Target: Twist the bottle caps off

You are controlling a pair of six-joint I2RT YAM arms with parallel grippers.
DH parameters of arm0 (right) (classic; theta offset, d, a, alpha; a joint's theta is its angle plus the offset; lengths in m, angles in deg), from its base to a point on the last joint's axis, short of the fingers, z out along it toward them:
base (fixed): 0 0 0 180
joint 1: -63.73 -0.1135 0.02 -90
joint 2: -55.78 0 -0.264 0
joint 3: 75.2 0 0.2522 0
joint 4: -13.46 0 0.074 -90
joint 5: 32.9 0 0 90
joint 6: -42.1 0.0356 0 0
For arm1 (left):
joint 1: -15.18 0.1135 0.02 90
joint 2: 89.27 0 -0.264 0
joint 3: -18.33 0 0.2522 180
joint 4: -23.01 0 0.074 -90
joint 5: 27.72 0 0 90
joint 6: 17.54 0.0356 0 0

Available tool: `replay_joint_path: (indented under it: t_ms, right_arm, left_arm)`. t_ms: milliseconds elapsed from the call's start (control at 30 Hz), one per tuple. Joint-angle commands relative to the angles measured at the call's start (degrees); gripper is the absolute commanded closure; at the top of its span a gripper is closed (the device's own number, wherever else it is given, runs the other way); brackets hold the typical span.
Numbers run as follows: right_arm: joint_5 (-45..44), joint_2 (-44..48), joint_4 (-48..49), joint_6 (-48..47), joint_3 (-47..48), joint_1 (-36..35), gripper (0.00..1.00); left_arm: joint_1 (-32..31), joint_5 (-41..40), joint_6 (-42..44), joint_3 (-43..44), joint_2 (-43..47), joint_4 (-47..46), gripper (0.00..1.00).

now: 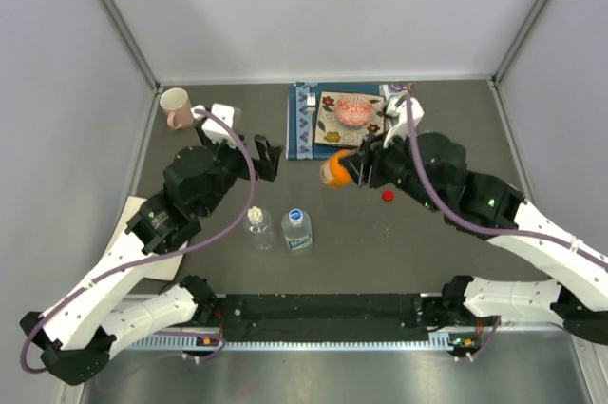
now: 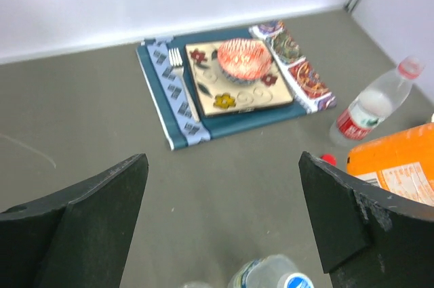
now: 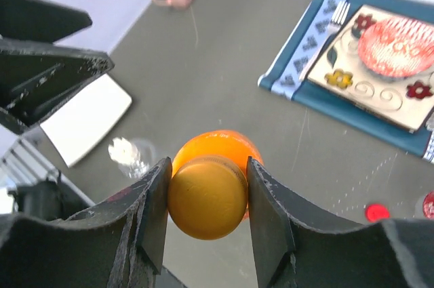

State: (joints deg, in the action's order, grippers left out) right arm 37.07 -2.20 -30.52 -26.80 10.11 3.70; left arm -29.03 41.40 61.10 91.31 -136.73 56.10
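Observation:
My right gripper point(image 3: 208, 167) is shut on the orange cap point(image 3: 207, 196) of the short orange bottle point(image 3: 218, 147), with one finger on each side of the cap. From above, that bottle point(image 1: 333, 170) is in front of the placemat, at the right gripper point(image 1: 355, 167). A loose red cap point(image 1: 388, 196) lies on the table beside it. The plain clear bottle point(image 1: 258, 226) with a white cap and the blue-labelled bottle point(image 1: 297, 230) with a blue cap point(image 2: 299, 280) stand near the front. The red-labelled bottle point(image 2: 369, 108) is beside the placemat. My left gripper point(image 2: 224, 217) hangs open and empty above them.
A blue placemat point(image 1: 302, 124) holds a patterned plate, a red bowl point(image 1: 352, 111) and a fork at the back centre. A pink mug point(image 1: 175, 106) stands at the back left. A white card point(image 1: 142, 233) lies at the left edge. Grey walls enclose the table.

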Motion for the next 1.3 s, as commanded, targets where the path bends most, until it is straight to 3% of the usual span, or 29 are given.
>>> replay_joint_path:
  t_ms: [0, 133, 200, 233, 267, 333, 367, 433, 567, 700, 933, 1267]
  right_arm:
    - [3.7, -3.5, -4.5, 2.8, 8.1, 5.8, 1.0]
    - [13.4, -4.5, -3.9, 7.1, 11.5, 12.2, 1.0]
    - [18.3, -4.4, -2.7, 7.8, 11.9, 14.3, 1.0]
    - [19.8, -4.3, -2.4, 8.8, 12.1, 15.1, 1.0]
    - [22.2, -3.9, -1.8, 9.3, 12.1, 15.8, 1.0]
    - [29.3, -3.7, 0.0, 11.1, 12.0, 18.3, 1.0]
    - [31.3, -3.3, 0.6, 11.7, 11.9, 18.8, 1.0]
    - [36.0, -2.9, 2.6, 12.6, 11.8, 19.9, 1.0]
    - [41.8, -2.9, 5.0, 13.6, 12.6, 20.2, 1.0]
    - [44.6, -4.3, 6.5, 14.1, 14.6, 20.3, 1.0]
    - [46.7, -5.7, 7.8, 14.8, 16.3, 20.2, 1.0]
    - [47.8, -6.4, 9.3, 15.3, 15.2, 20.3, 1.0]
  left_arm:
    - [6.1, 14.7, -4.2, 8.4, -3.2, -4.7, 0.01]
    - [19.1, 42.6, -17.3, 7.1, -4.5, -16.7, 0.01]
    - [20.8, 51.1, -21.1, 5.5, -5.4, -24.3, 0.01]
    - [21.8, 62.2, -26.3, 3.2, -7.3, -28.8, 0.01]
    - [21.9, 67.3, -29.2, 2.1, -8.4, -41.0, 0.01]
    - [21.8, 78.6, -38.6, -1.1, -11.9, -53.9, 0.01]
    - [21.8, 80.5, -41.1, -1.9, -12.8, -62.2, 0.01]
    - [21.7, 82.7, -42.0, -2.1, -14.8, -63.5, 0.01]
    - [20.4, 83.3, -33.1, -0.8, -14.7, -53.1, 0.01]
    - [16.9, 82.9, -23.9, 2.8, -14.8, -39.5, 0.01]
    - [13.6, 80.2, -13.5, 4.8, -15.3, -27.7, 0.01]
    - [10.8, 78.6, -10.6, 5.8, -17.2, -25.2, 0.01]
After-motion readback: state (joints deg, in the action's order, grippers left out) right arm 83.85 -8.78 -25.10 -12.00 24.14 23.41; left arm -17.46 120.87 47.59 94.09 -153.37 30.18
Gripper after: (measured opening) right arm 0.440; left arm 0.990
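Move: The orange bottle hangs by its cap in the right gripper, its middle about 6 cm below that hand, 2 cm ahead and 3 cm left. From the empty left gripper it lies some 18 cm right, 4 cm back and 7 cm lower; the left gripper is roughly 21 cm left of the right hand, 6 cm ahead and 1 cm higher. About 25 cm below and 8 cm behind the left hand stand the blue-capped bottle, 6 cm right, and the white-capped bottle, 4 cm left. Bring the open left gripper up about 10 cm, then swing it right, back and down around the orange bottle's lower body, turning it some 65 degrees clockwise until it points right; don't close yet. Keep the right grip on the cap: forward briefly, then draw back, lift about 10 cm and ease left, twisting so the base swings towards the left jaws. ##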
